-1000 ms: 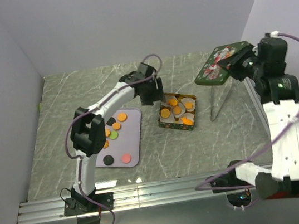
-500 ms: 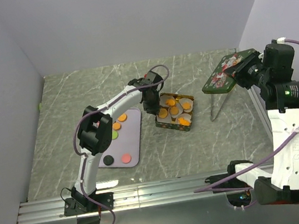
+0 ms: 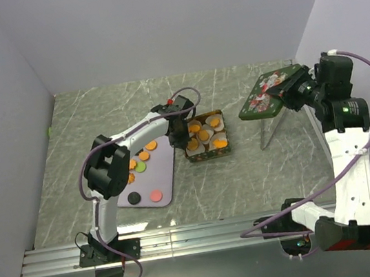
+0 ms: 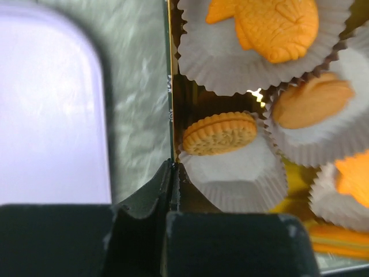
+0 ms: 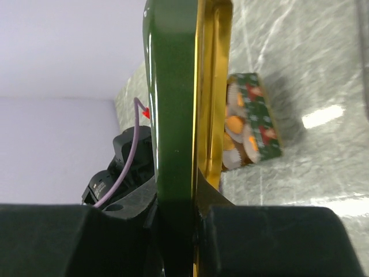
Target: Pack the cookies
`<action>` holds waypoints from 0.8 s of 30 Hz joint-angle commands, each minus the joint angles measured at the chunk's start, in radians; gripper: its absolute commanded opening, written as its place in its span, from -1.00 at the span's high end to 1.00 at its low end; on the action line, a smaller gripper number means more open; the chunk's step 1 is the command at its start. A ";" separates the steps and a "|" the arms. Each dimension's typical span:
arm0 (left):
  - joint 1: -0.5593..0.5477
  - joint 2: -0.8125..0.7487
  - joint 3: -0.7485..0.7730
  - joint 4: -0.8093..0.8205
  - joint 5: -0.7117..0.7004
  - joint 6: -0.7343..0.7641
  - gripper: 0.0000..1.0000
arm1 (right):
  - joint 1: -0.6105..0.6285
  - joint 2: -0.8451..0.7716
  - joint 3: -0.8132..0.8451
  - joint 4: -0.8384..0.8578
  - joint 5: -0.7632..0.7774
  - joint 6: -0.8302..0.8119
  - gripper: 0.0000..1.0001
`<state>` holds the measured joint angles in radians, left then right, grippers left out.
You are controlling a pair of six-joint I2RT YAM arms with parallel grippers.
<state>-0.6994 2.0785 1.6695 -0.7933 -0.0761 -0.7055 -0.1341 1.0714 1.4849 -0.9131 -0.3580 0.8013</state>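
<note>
Several cookies point(image 3: 144, 156), orange, green, black and pink, lie on a lavender tray point(image 3: 167, 183). More orange cookies point(image 4: 220, 133) sit in white paper cups inside a decorated tin point(image 3: 209, 153). My left gripper point(image 3: 178, 132) is shut on the tin's left wall point(image 4: 171, 115), the thin gold edge pinched between its jaws point(image 4: 172, 168). My right gripper point(image 3: 289, 88) is shut on the green lid point(image 3: 262, 93) and holds it tilted in the air, right of the tin. The lid's edge point(image 5: 173, 86) fills the right wrist view, with the tin point(image 5: 256, 118) beyond it.
Metal tongs point(image 3: 272, 127) lie on the marble table right of the tin, under the held lid. The tray touches or nearly touches the tin's left side. Grey walls enclose the table on three sides.
My left gripper has pulled the tin leftward, close to the tray. My right gripper has shifted the lid a little left and tilted it.
</note>
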 commanded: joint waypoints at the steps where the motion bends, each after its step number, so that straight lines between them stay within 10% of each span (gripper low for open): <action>1: -0.015 -0.055 -0.071 -0.052 -0.008 -0.046 0.98 | 0.024 0.013 -0.031 0.125 -0.087 0.009 1.00; 15: -0.022 -0.135 0.019 -0.135 -0.019 -0.097 -0.32 | 0.080 0.041 -0.216 0.338 -0.291 0.018 1.00; 24: 0.229 -0.516 -0.196 0.073 0.116 -0.078 -0.52 | 0.195 0.174 -0.302 0.526 -0.409 -0.040 1.00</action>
<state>-0.5980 1.7378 1.5494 -0.8467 -0.0345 -0.7807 0.0277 1.2388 1.1893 -0.5385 -0.6834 0.7933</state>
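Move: The left fingers already pinch the left wall of the cookie box, whose middle lies about 8 cm to their right, 4 cm ahead and 2 cm lower; the front-left round cookie is 3 cm right, 1 cm ahead and 3 cm lower, and the cookie tray's middle some 15 cm left and 6 cm back. For the right hand, already gripping the lid by its edge, the box lies roughly 20 cm left, 9 cm ahead and 33 cm below, and the metal tongs some 7 cm ahead, 4 cm right and 35 cm below. The left hand draws the box wall back with its pinch, opens wide as it eases on to about 3 cm back and slightly left, so the wall comes free, then lifts quickly some 10 cm, swinging left and clear of the box. Meanwhile the right hand keeps hold of the lid and carries it left and down towards the box, about 9 cm left and 8 cm down with a little forward, gathering speed while turning some 25 degrees counter-clockwise. ##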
